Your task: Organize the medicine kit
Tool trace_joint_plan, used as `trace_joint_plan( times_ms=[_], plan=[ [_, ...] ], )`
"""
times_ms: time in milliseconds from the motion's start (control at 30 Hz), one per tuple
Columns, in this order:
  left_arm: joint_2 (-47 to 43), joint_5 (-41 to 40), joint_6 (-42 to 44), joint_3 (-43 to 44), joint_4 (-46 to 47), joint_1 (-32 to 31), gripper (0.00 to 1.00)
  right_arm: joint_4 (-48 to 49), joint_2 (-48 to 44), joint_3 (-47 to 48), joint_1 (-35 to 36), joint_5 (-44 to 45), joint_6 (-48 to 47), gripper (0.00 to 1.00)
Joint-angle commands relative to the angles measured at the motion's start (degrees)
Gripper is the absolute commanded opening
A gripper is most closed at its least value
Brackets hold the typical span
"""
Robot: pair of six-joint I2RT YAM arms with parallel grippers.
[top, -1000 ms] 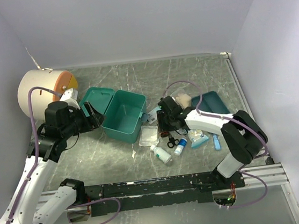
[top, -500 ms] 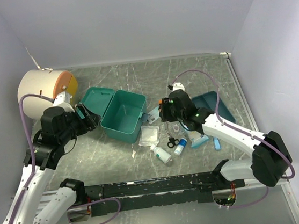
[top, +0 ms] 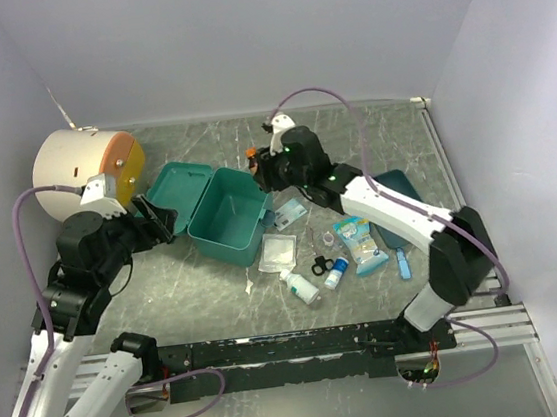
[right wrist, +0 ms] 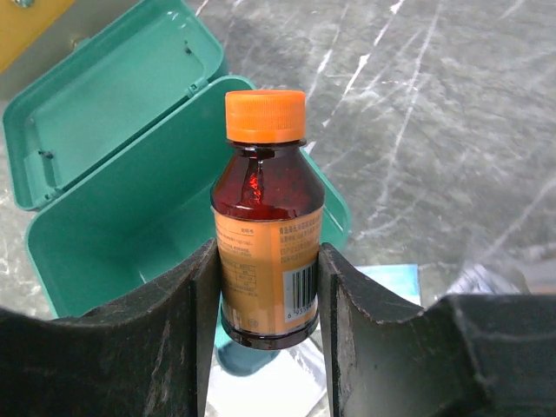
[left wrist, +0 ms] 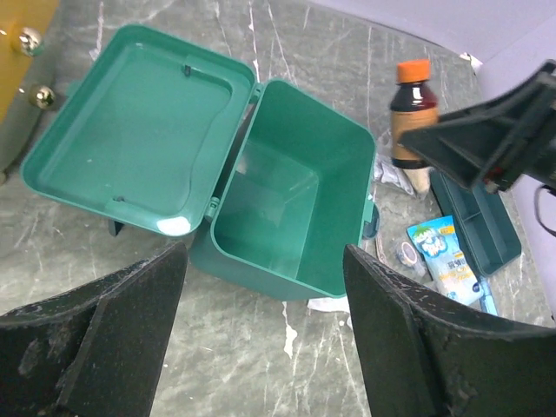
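The medicine kit (top: 231,214) is a teal box standing with its hinged lid (top: 178,188) laid back to the left; its inside shows bare in the left wrist view (left wrist: 295,200). My right gripper (top: 266,166) is shut on an amber bottle (right wrist: 265,226) with an orange cap, held upright in the air just beyond the box's far right corner (right wrist: 130,200). The same bottle (left wrist: 411,113) shows in the left wrist view. To the left of the lid my left gripper (top: 159,222) hangs open with nothing between its fingers (left wrist: 139,330).
A big cream cylinder with an orange face (top: 78,171) stands at the far left. A dark teal divided tray (top: 398,195) lies on the right. Between box and tray lie white packets (top: 276,252), a blue packet (top: 355,240), scissors (top: 320,264) and two small bottles (top: 303,288).
The right arm has lifted the amber bottle from the pile of items and carried it left and away, to the box's far corner. The left arm has drawn back a little to the left.
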Motion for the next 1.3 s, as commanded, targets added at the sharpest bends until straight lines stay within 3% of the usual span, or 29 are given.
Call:
trace_joint_plan(
  times_ms=[0, 200, 433, 667, 900, 1267],
  plan=[
    [-0.52, -2.72, 2.91, 3.13, 2.62, -0.26, 0.84, -0.19, 7.31, 6.81, 0.68, -3.56, -5.45, 0.36],
    [2.88, -3.27, -0.37, 5.09, 3.33, -0.24, 0.84, -3.11, 13.25, 10.84, 2.24, -2.22, -7.56, 0.37],
    [5.62, -5.05, -0.81, 5.07, 12.01, -0.26, 0.83, -11.53, 19.17, 19.67, 5.31, -1.16, -13.55, 0.37],
    [11.57, -0.02, 2.01, 6.35, 19.81, -0.26, 0.81, -18.86, 23.60, 24.66, 6.88, 2.57, -21.82, 0.38],
    [13.56, -3.82, 1.15, 8.43, 16.94, -0.24, 0.81, -18.60, 24.14, 22.65, 6.90, 1.84, -25.30, 0.38],
    [11.31, -6.80, -0.12, 9.71, 16.93, -0.26, 0.80, -23.54, 34.40, 32.49, 7.35, 4.27, -30.80, 0.39]
  ],
)
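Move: The right hand already holds the brown bottle high; the open green box it is taken to has its middle about 7 cm left, 3 cm back and 17 cm below. The box's lid lies some 10 cm left of the box and 6 cm farther out; the gauze packet sits about 12 cm back and 1 cm right of the hand. From the left hand the box is roughly 9 cm ahead, 14 cm right and 24 cm down. Right hand, rolling, lowers the gripped bottle 13 cm and 7 left into the box; left hand advances, rising. ##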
